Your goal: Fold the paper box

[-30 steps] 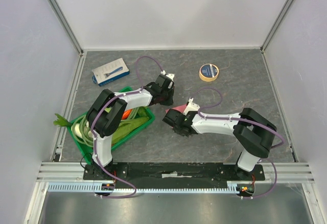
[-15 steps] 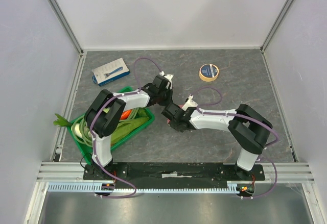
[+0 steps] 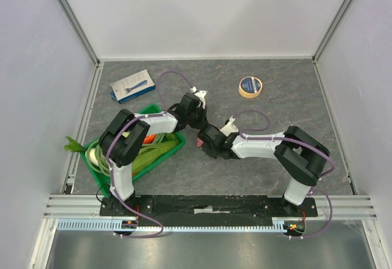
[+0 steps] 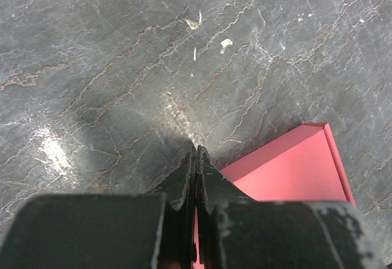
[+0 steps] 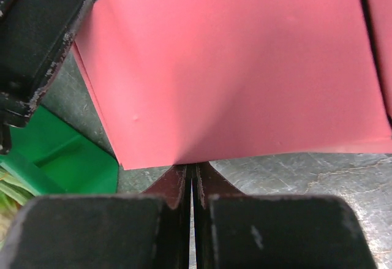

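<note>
The paper box [image 5: 233, 67] is a flat pink-salmon card lying on the grey table, almost hidden under the arms in the top view [image 3: 199, 140]. My right gripper [image 5: 192, 168] is shut, and its tips butt against the card's near edge with nothing between them. My left gripper [image 4: 196, 151] is also shut, its tips on bare table just left of the card [image 4: 294, 165]. A sliver of pink shows through the gap low between its fingers. In the right wrist view the left gripper's fingers [image 5: 43, 42] overlap the card's far left corner. Both grippers meet mid-table [image 3: 201, 131].
A green crate [image 3: 179, 141] of vegetables stands just left of the grippers, its wall [image 5: 79, 165] close to the card. A blue-and-white flat package [image 3: 132, 86] lies at the back left. A tape roll [image 3: 250, 86] sits at the back right.
My right gripper has slid left with the pink card ahead of it, toward the left gripper and the crate. The left gripper has barely moved. Both stayed shut.
</note>
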Robot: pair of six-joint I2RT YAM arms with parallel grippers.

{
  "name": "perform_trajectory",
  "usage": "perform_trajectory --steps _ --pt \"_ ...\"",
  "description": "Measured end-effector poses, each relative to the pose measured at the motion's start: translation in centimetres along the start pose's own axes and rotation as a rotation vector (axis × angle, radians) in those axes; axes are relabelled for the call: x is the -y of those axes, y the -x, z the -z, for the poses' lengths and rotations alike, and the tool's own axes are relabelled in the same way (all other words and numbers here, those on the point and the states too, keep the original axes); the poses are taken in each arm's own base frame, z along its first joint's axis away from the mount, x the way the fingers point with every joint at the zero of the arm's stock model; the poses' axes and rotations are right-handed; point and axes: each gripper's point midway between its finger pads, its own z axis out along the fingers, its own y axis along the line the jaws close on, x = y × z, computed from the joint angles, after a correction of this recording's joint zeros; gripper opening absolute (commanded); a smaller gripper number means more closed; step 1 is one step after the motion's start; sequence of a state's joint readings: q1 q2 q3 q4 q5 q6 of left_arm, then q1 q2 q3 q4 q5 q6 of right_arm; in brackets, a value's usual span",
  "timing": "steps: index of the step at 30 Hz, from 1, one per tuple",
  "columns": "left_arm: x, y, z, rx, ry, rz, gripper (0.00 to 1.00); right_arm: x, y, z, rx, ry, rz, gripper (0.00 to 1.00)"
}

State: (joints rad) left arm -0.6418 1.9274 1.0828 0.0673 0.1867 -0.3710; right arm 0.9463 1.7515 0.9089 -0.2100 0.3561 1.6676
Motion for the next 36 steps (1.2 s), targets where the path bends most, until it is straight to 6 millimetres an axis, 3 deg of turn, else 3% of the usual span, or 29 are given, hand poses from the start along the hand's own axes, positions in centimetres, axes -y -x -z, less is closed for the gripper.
perform_trajectory --steps 8,12,14,22,26,30,33,36 --pt "1.8 -0.4 0.3 0.070 -0.012 -0.052 0.02 -0.2 0.2 0.2 0.001 0.101 -0.075 0.00" --pt "4.7 -0.8 1.1 0.095 -0.076 -0.071 0.02 0.0 0.4 0.2 -0.010 0.130 -0.108 0.00" --pt "6.2 -2.3 1.9 0.074 -0.090 -0.063 0.02 0.2 1.2 0.0 0.008 0.128 -0.106 0.00" --pt "6.2 -2.3 2.4 -0.001 -0.030 -0.047 0.02 1.6 2.0 0.7 -0.019 0.092 0.037 0.00" --pt "6.1 -2.6 3.1 -0.070 -0.005 -0.049 0.02 4.4 3.3 2.0 -0.008 0.029 0.168 0.00" --pt "5.2 -2.6 3.9 -0.122 0.026 -0.041 0.02 8.5 3.4 4.4 -0.034 -0.021 0.238 0.00" --pt "4.7 -1.3 3.8 -0.121 0.040 -0.042 0.02 10.9 3.6 5.7 -0.037 -0.047 0.226 0.00" --pt "4.8 0.9 2.0 -0.102 0.041 -0.058 0.02 12.5 4.2 6.4 -0.018 -0.064 0.169 0.00"
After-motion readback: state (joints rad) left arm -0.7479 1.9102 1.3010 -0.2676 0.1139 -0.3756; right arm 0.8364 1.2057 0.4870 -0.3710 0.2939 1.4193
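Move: The paper box lies between my two hands. Its middle is about 5 cm back and 3 cm right of my left hand, which is low at the far side. It is some 4 cm ahead and 2 cm right of my right hand, whose tips are at the near edge, all at much the same height. From my left hand, the vegetable basket's middle is roughly 27 cm left and 9 cm back, and the tape roll 17 cm right and 16 cm ahead. My left hand, fingers shut, drives back and right against the box's far side, some 5 cm back, climbing as it goes, then hesitates, rolls slightly and swings forward again, still rising, to end over the far edge. My right hand first holds at the near edge, rolling about 10 degrees, then leaves, shut and low, sweeping about 13 cm right and 7 cm back, clear of the box. ##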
